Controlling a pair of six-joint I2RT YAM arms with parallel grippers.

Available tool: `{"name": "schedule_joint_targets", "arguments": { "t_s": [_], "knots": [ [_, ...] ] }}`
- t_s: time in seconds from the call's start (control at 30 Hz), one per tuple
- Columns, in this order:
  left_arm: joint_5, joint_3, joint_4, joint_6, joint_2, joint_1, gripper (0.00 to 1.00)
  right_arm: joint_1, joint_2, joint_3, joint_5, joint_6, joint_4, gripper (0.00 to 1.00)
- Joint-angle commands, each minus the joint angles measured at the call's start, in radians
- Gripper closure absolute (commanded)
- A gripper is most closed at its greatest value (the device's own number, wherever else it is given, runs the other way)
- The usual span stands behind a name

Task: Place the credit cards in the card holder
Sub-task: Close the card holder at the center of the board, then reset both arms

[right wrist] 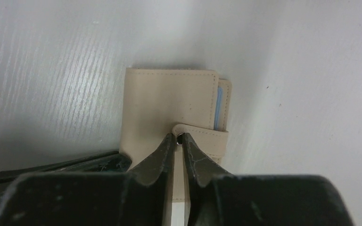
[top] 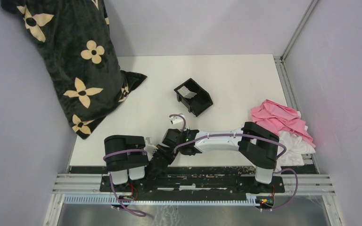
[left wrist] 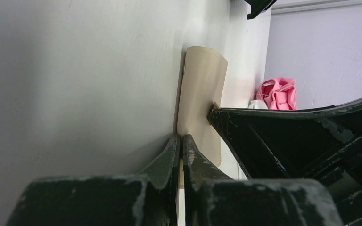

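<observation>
The tan card holder lies folded shut on the white table, its snap tab wrapped over the front. A blue credit card's edge peeks from its right side. My right gripper has its tips on the end of the tab, only a narrow slit apart, with the metal snap showing between them. My left gripper is shut on the card holder's near edge. In the top view both grippers meet at the table's near edge and hide the holder. A pale grey-white credit card lies in the black tray.
The black two-compartment tray stands mid-table. A black blanket with cream flowers drapes over the far left. Pink cloth and white cloth are heaped at the right edge. Walls close in the table on three sides.
</observation>
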Motion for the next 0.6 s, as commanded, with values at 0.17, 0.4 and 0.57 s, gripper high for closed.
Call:
{"name": "schedule_joint_targets", "arguments": {
  "t_s": [0.17,0.4,0.57],
  "knots": [
    [0.005,-0.041,-0.062,0.111,-0.063,0.001,0.86,-0.040,-0.041,-0.014,-0.001,-0.048,-0.037,0.57],
    [-0.032,0.037,-0.430,0.273,-0.383,0.001,0.74,-0.021,-0.150,-0.026,0.067,-0.085,-0.030,0.53],
    [-0.117,0.138,-0.752,0.429,-0.639,0.001,0.61,-0.019,-0.261,-0.098,0.121,-0.125,0.044,0.45]
  ]
}}
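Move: The closed card holder lies practically under the right hand, its middle level with the hand point and about 1 cm below, with the fingertips at the strap's snap. From the left hand, at the holder's left edge near its close end, that middle is some 3 cm ahead, 4 cm to the right and 1 cm down. The black box stands roughly 20 cm ahead of the right hand and 4 cm to its right. Upward and off the card holder go both hands, slowly at first, then quickly. The right fingers spread to about half open as that hand slips right off the snap by some 2 cm, then climbs about 4 cm; the left fingers part and their hand leaves the holder's left edge, rising about 5 cm while its tips tilt up slightly. ##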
